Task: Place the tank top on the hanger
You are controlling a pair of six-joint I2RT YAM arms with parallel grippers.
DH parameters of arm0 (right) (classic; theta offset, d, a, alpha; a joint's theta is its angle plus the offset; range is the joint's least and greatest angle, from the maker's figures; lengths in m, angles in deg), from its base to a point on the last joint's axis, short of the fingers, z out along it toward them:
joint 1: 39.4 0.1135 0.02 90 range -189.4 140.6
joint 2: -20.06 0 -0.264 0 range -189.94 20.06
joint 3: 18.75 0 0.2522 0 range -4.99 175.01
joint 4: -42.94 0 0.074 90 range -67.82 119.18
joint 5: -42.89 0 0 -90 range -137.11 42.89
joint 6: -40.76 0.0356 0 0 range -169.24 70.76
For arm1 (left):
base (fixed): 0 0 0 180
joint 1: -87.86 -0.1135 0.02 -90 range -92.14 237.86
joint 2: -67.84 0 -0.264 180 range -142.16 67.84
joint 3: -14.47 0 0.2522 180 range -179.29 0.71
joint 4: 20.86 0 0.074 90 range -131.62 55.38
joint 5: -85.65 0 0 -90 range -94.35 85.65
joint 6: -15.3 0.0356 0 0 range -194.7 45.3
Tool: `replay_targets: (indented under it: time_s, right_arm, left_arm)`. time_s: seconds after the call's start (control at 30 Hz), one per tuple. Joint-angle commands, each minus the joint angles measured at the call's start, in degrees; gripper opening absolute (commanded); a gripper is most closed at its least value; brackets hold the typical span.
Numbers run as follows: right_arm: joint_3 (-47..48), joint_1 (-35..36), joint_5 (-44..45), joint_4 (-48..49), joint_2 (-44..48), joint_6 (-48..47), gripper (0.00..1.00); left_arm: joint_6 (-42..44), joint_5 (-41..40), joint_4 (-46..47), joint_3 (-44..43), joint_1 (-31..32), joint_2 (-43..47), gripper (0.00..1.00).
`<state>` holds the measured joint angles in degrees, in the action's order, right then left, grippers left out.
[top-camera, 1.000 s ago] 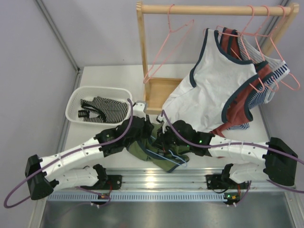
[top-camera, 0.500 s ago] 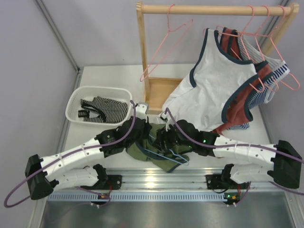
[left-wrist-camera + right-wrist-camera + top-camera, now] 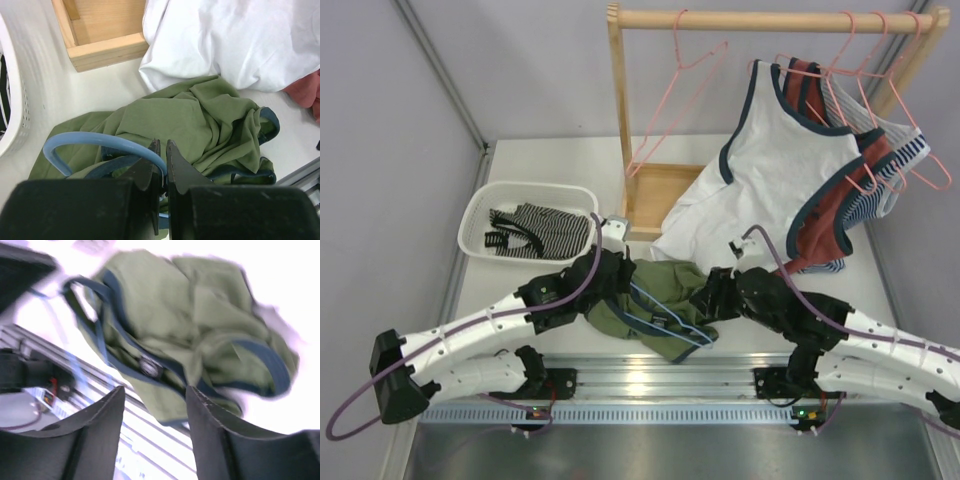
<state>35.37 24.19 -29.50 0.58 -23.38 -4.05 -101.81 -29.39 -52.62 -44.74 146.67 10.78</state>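
The olive-green tank top point(image 3: 665, 300) lies crumpled on the table near the front edge, between my two arms. The light-blue wire hanger point(image 3: 655, 312) lies in and on it. In the left wrist view its hook point(image 3: 95, 140) curves into my left gripper point(image 3: 161, 144), which is shut on the wire. From above, the left gripper point(image 3: 617, 290) sits at the tank top's left edge. My right gripper point(image 3: 707, 297) is at the garment's right edge. Its fingers are open and empty point(image 3: 155, 389), held just off the tank top point(image 3: 175, 305) in a blurred view.
A white basket point(image 3: 480, 212) holding a striped garment stands at the left. The wooden rack point(image 3: 618, 120) behind carries pink hangers point(image 3: 665, 110), a white navy-trimmed top point(image 3: 770, 160) and red and striped garments point(image 3: 840, 205). A metal rail point(image 3: 660, 375) runs along the front edge.
My right gripper has opened, let go and drawn back to the right of the tank top. The left gripper has closed on the hanger wire and stays there.
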Motion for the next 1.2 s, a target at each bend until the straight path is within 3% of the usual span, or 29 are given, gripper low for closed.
replay_targets:
  time_s: [0.0,0.2,0.8,1.17]
  right_arm:
    - [-4.1,1.3,0.4,-10.2,1.2,9.0,0.51]
    - [-9.3,4.1,-1.4,-10.0,2.6,11.3,0.36]
    - [-11.3,5.1,-3.0,-0.4,-9.0,12.1,0.37]
    - [-12.0,5.1,-2.3,-2.9,-9.3,13.0,0.33]
  left_arm:
    - [1.4,-1.3,2.7,0.1,0.1,1.8,0.00]
    - [1.0,-1.3,2.7,0.2,0.1,1.9,0.00]
    - [1.1,-1.2,2.4,0.0,0.1,1.6,0.00]
    - [1.2,-1.9,2.0,-0.3,0.1,1.5,0.00]
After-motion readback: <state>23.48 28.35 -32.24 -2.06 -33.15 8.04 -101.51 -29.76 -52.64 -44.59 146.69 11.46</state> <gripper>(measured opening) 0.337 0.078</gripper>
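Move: The right hand's goal, the navy-edged strap corner at the green tank top's right end, lies about 15 cm below that hand, 3 cm back and 2 cm to its right. The blue hanger's free end is roughly 7 cm back, 3 cm right and 8 cm below, and the tank top's neck label some 12 cm left, 1 cm back and 16 cm below. From the left hand, the strap corner is about 22 cm right, 7 cm back and 15 cm below. Down by about 13 cm and back some 5 cm, drifting slightly right, the right hand drops quickly and then eases towards the tank top's navy-edged strap corner near the hanger's free end. Its fingers tip more steeply down by 20-odd degrees and narrow part-way, staying open astride the strap; contact can't be made out. The left hand holds still, keeping its pinch on the hanger. ##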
